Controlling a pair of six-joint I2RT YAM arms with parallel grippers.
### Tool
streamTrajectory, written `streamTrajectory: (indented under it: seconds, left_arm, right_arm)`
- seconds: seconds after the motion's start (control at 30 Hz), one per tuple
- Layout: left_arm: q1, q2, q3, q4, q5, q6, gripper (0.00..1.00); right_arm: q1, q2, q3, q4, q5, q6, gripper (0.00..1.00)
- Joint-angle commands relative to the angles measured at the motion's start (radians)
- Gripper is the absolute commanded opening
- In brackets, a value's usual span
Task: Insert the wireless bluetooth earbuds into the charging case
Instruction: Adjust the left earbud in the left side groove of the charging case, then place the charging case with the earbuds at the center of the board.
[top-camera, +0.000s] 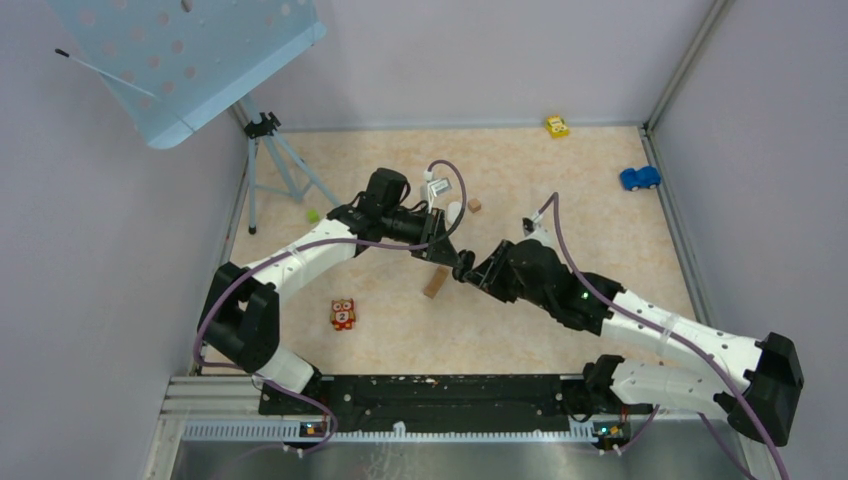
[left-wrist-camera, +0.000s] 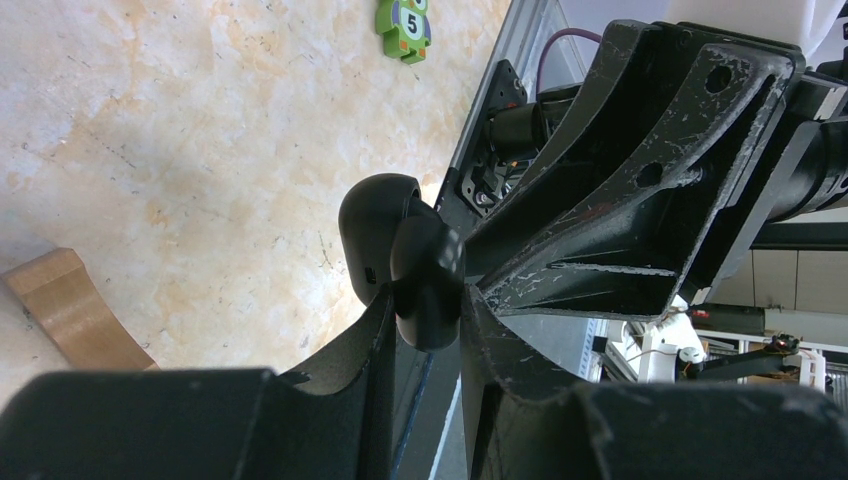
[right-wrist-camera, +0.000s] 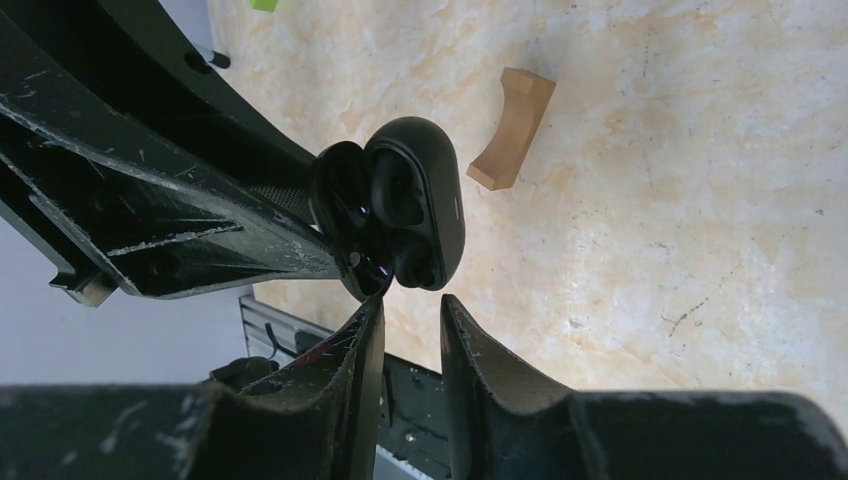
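Note:
The black charging case (right-wrist-camera: 425, 195) hangs open above the table, its lid swung away from the base half (right-wrist-camera: 345, 215). My left gripper (left-wrist-camera: 428, 300) is shut on the case (left-wrist-camera: 395, 245), its fingers pinching the lower end. Glossy black earbuds (right-wrist-camera: 372, 262) show inside the base half; how deep they sit I cannot tell. My right gripper (right-wrist-camera: 412, 305) stands open just below the case, with a narrow empty gap between its fingers, and its left fingertip (right-wrist-camera: 375, 305) almost touches the lid. In the top view both grippers meet at mid-table (top-camera: 462, 268).
A tan arched wooden block (top-camera: 436, 282) lies on the table under the grippers. A small wooden cube (top-camera: 474, 205), a red owl tile (top-camera: 342, 314), a yellow car (top-camera: 557, 126) and a blue car (top-camera: 640, 178) lie around. A tripod (top-camera: 268, 150) stands back left.

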Motion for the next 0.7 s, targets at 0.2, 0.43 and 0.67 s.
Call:
streamTrajectory:
  seconds: [0.2,0.43,0.67]
  left_arm:
    - [-0.003,-0.028,0.022,0.023,0.014,0.016,0.00]
    - [-0.001,0.000,0.025,0.037,0.071,0.002,0.00]
    - [0.003,0.018,-0.039,0.427,0.312,-0.301,0.00]
  right_arm:
    - [-0.010,-0.045,-0.005,0.094,0.010,-0.020,0.32]
    - [-0.024,-0.190,0.058,-0.138,0.243,-0.086,0.56]
    - [-0.239,-0.368,-0.083,-0.211,0.110,-0.082,0.57]
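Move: The open charging case sits in the left fingertips, its middle about 2 cm right of that hand point and 1 cm back. From the right hand it lies about 2 cm ahead, 1 cm left and 1 cm up. The wooden arch on the table is some 8 cm ahead of the right hand, 7 cm left and 16 cm down; the green owl is about 23 cm to its right, level fore and aft, 17 cm below. Pull the right gripper away from the charging case, easing up first, then swinging it fast to the right about 9 cm while it keeps rising; spread its fingers to roughly twice their gap and turn it some 15 degrees clockwise, tips lifting. Keep the case pinched in the left gripper and, late on, start drawing it slightly up and back with a small tilt. ##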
